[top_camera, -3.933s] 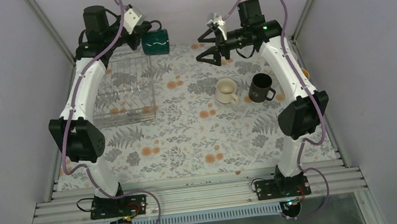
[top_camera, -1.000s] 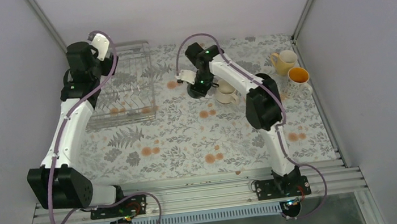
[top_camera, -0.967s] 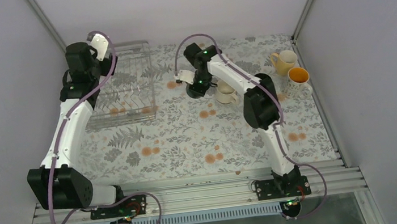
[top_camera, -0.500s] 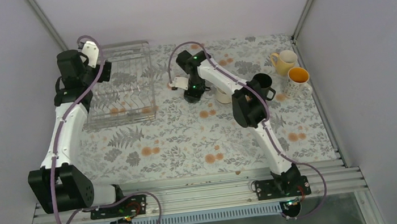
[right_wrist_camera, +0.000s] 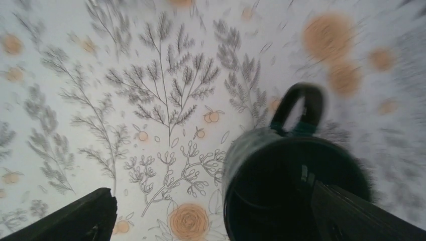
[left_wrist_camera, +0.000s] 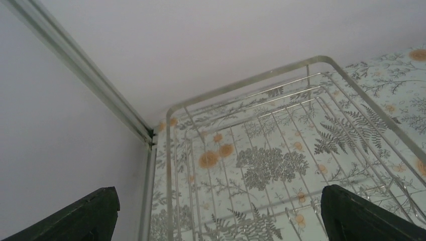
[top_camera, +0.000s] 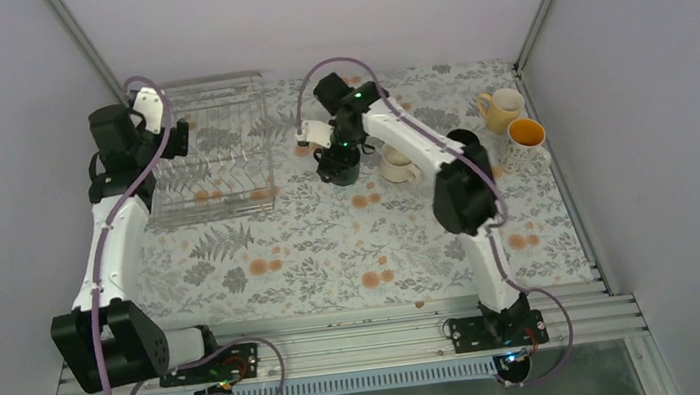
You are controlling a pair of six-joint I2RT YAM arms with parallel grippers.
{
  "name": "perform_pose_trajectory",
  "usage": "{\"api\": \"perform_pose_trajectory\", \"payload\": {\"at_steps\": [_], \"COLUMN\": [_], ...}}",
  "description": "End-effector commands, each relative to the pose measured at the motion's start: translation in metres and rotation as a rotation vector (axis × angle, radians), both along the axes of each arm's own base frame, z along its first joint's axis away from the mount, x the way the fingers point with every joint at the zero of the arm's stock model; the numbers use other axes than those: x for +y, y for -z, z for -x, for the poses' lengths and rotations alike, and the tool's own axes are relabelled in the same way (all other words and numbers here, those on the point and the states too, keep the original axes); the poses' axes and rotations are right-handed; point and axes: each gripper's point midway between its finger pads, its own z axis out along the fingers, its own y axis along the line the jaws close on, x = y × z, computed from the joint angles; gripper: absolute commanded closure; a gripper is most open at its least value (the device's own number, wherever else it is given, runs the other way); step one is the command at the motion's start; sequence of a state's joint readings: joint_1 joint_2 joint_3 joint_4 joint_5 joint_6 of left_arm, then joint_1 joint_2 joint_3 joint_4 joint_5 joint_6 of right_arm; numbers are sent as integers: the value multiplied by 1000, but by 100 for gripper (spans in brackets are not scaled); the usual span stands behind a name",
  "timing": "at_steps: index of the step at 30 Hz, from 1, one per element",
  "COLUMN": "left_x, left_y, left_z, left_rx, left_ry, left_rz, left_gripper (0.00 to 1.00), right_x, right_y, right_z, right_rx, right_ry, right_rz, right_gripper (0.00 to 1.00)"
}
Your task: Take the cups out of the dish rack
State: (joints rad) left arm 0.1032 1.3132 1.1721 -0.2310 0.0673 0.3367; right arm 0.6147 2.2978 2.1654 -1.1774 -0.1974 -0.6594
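The dish rack (top_camera: 226, 205) stands at the back left with no mugs in it; the left wrist view shows its bare wires (left_wrist_camera: 251, 80). My left gripper (top_camera: 180, 138) is open and empty over the rack's left edge (left_wrist_camera: 219, 193). My right gripper (top_camera: 335, 167) hangs open over the dark green mug (right_wrist_camera: 296, 186), which stands upright on the cloth. One finger (right_wrist_camera: 361, 216) is over the mug's mouth, the other (right_wrist_camera: 75, 218) far to its left. The cream-beige mug (top_camera: 399, 164) stands just right of it. The black mug (top_camera: 465, 143) shows partly behind the right arm. The pale yellow mug (top_camera: 499, 109) and the white mug with an orange inside (top_camera: 525, 136) stand at the far right.
A flowered cloth (top_camera: 312, 252) covers the table. Grey walls close in the back and both sides, with a metal post (left_wrist_camera: 80, 70) at the back left corner near the rack. The right arm's elbow (top_camera: 465, 201) stretches across the table's middle right.
The left arm has drawn back leftward from over the rack. The right gripper has shifted slightly left beside the cream mug. Earlier still, the left gripper held the green mug at the back.
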Motion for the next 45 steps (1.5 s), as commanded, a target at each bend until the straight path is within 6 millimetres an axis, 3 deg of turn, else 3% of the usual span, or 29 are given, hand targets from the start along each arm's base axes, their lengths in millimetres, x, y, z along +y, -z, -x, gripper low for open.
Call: {"api": "perform_pose_trajectory", "payload": {"at_steps": [1, 6, 8, 13, 16, 22, 24, 27, 30, 33, 36, 40, 41, 45], "left_x": [7, 28, 35, 34, 33, 35, 28, 13, 8, 6, -6, -4, -3, -5], "left_y": [-3, 5, 9, 31, 44, 92, 104, 111, 110, 117, 140, 167, 165, 154], "left_z": [20, 47, 59, 84, 90, 90, 90, 93, 98, 102, 109, 121, 123, 127], "left_rx": [-35, -84, -110, -172, -212, -113, -83, -42, -45, -34, 37, 55, 56, 11], "left_ry": [15, -80, -126, -165, -177, -206, -169, -88, -67, -57, 2, -18, -26, -15], "left_rz": [64, 71, 84, 146, 171, 205, 211, 231, 233, 233, 238, 207, 211, 210], "left_gripper": [0, 0, 0, 0, 0, 0, 0, 0, 0, 0, 0, 0, 0, 0], "right_x": [13, -18, -44, -114, -157, -206, -234, -268, -290, -291, -290, -326, -329, -296], "right_y": [-107, -164, -186, -208, -240, -208, -199, -186, -172, -153, -141, -134, -129, -96], "right_z": [9, 33, 37, 42, 53, 100, 107, 120, 128, 130, 135, 146, 146, 140], "right_rx": [-210, -364, -474, -657, -830, -985, -1043, -1142, -1232, -1200, -1179, -1252, -1245, -1061], "right_ry": [-5, 79, 156, 343, 521, 636, 794, 967, 1047, 1047, 1037, 1285, 1319, 1160], "right_rz": [-251, -403, -432, -498, -615, -629, -662, -691, -661, -628, -644, -702, -707, -684], "right_gripper": [0, 0, 0, 0, 0, 0, 0, 0, 0, 0, 0, 0, 0, 0]}}
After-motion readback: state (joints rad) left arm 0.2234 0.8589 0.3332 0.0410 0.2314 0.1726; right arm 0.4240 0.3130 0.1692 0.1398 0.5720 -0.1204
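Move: Just nearer than the green cup, the open right hand has the cup's middle about 4 cm ahead, 2 cm to its right and 6 cm below. The cream cup stands some 15 cm right and 3 cm ahead of that hand, the black mug about 29 cm right and 3 cm ahead. From the left hand the empty dish rack's middle lies roughly 6 cm ahead, 9 cm right and 25 cm down; the green cup is about 39 cm right, level ahead. Rising about 19 cm away from the green cup, the right hand then swings some 30 cm right and 14 cm back on the near side of the cream cup and black mug, tipping up from pointing down to roughly forward and sinking about 8 cm towards the end, fingers staying wide open. The left hand, also open and empty, draws back about 13 cm and down 17 towards the rack's near side. ##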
